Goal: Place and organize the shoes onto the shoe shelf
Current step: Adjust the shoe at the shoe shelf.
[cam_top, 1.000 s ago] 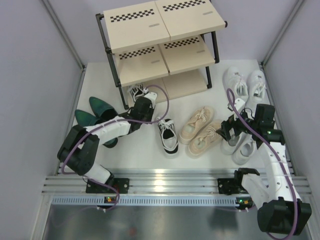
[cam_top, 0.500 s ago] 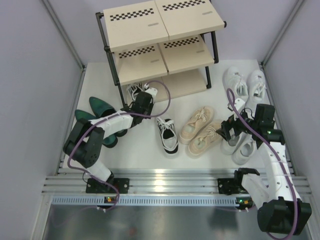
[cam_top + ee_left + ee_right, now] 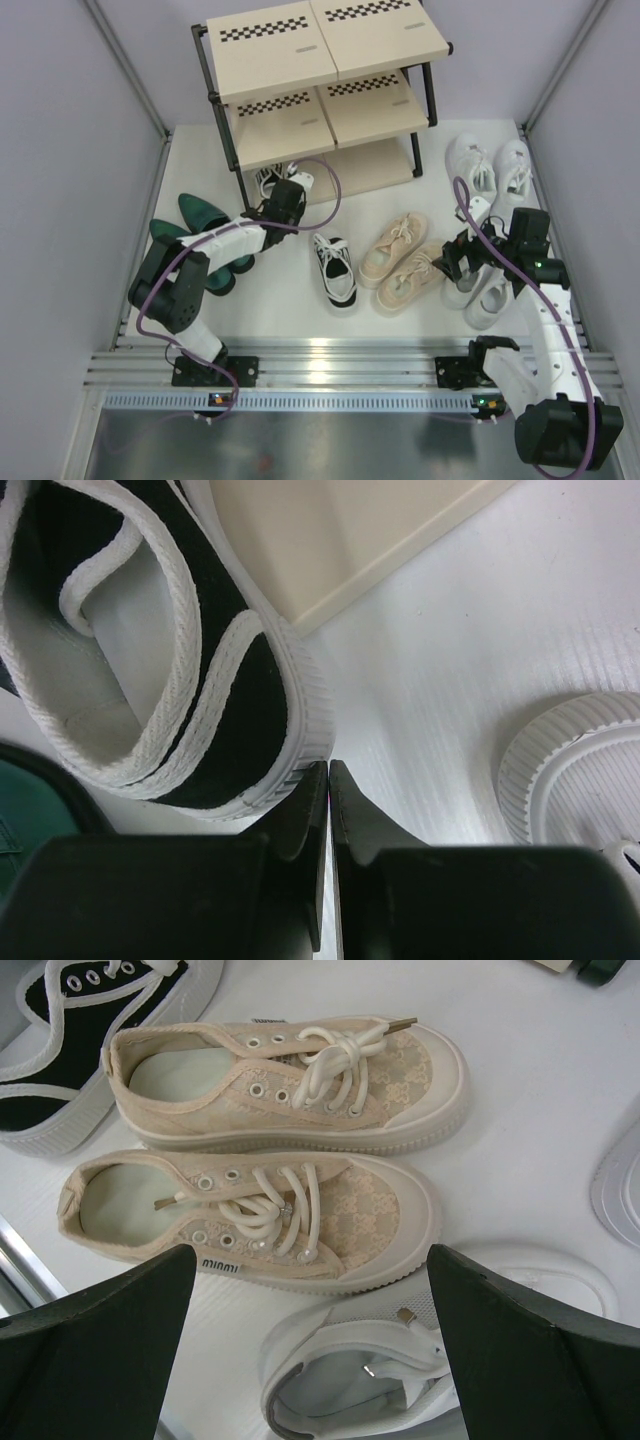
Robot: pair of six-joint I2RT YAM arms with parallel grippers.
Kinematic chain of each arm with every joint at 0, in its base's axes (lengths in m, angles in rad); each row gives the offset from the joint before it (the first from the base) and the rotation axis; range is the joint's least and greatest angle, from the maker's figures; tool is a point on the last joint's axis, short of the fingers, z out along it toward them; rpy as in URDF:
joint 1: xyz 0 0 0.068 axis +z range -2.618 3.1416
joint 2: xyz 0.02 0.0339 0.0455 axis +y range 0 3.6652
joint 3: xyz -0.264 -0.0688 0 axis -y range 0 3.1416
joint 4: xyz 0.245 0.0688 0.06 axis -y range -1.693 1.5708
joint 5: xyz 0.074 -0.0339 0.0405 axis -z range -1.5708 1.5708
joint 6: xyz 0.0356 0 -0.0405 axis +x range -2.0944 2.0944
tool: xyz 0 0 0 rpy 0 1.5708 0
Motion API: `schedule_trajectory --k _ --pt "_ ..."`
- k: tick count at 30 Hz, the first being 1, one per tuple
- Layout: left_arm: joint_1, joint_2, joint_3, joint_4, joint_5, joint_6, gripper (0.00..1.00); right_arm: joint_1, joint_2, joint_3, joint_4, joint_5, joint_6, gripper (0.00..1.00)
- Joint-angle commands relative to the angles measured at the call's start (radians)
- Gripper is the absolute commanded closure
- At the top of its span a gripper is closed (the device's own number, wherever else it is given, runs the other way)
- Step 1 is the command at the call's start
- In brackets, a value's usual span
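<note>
One black-and-white sneaker [image 3: 271, 182] lies at the shoe shelf's [image 3: 300, 62] bottom tier, toe inward. Its heel [image 3: 215, 695] fills the upper left of the left wrist view. My left gripper [image 3: 286, 197] is shut, holding nothing, its tips [image 3: 328, 772] against the heel's white sole rim. Its mate [image 3: 336, 270] lies on the floor. Two beige sneakers [image 3: 398, 260] lie beside it. My right gripper [image 3: 456, 262] is open above the heel of a white sneaker [image 3: 400, 1360], the beige pair [image 3: 300, 1130] just beyond its fingers [image 3: 110, 1330].
Glossy green heeled shoes [image 3: 195, 232] lie under my left arm. A second white pair [image 3: 490, 165] stands at the back right. Another white sneaker [image 3: 496, 300] lies under my right arm. Grey walls close in both sides; a metal rail [image 3: 330, 360] runs along the near edge.
My left gripper has moved toward the shelf, staying behind the black-and-white sneaker's heel. The right arm has not moved.
</note>
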Motion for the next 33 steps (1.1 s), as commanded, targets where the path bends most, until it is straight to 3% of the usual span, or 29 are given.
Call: schedule_trajectory --k 1,14,17,22,25,26,27,28,30,33 --pt "0.017 0.007 0.055 0.024 -0.041 0.028 0.91 -0.015 0.000 -0.003 0.009 -0.020 -0.021 0.01" --pt "0.035 0.016 0.099 0.001 0.001 0.030 0.90 -0.017 -0.007 -0.004 0.006 -0.020 -0.024 0.01" --pt "0.035 -0.046 0.076 -0.002 0.096 -0.004 0.89 -0.017 -0.010 -0.003 0.006 -0.020 -0.026 0.01" --pt "0.030 -0.290 -0.047 0.005 0.299 -0.159 0.81 -0.018 -0.013 -0.004 0.004 -0.020 -0.027 0.01" --pt "0.030 -0.451 -0.154 0.004 0.383 -0.266 0.60 -0.018 -0.014 -0.004 0.003 -0.021 -0.029 0.01" --pt "0.030 -0.493 -0.185 0.007 0.387 -0.306 0.46 -0.018 -0.016 -0.003 0.003 -0.021 -0.029 0.01" --pt "0.030 -0.574 -0.216 0.004 0.378 -0.409 0.20 -0.018 -0.014 -0.003 0.001 -0.021 -0.029 0.01" --pt "0.030 -0.615 -0.283 0.005 0.379 -0.459 0.10 -0.018 -0.017 -0.003 0.003 -0.021 -0.029 0.01" --pt "0.032 -0.718 -0.383 0.027 0.426 -0.592 0.02 -0.020 -0.019 -0.004 0.003 -0.021 -0.029 0.01" --pt "0.032 -0.801 -0.463 0.043 0.488 -0.791 0.02 -0.021 -0.025 -0.004 0.003 -0.020 -0.027 0.01"
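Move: The black-and-white shoe already on the bottom shelf lies toe inward, its heel's right corner at the left hand's shut fingertips and its middle about 8 cm ahead, 4 cm left and 1 cm higher. Its mate on the table is some 17 cm back and 12 cm right of this hand; the nearer green shoe is about 7 cm back and 17 cm left, both roughly 2 cm lower. From the idle right hand, the shelved shoe lies about 23 cm ahead, 42 cm left and 8 cm down. With its closed fingertips still against the right rear corner of the shelved shoe's heel, the left hand nudges forward about 1.5 cm, then comes free and swings quickly back some 13 cm while rising about 11 cm, dipping slightly at the end. On the way it rolls about 45 degrees, left side dropping, and opens wide, drawing nearer to the shoe's mate on the table. ##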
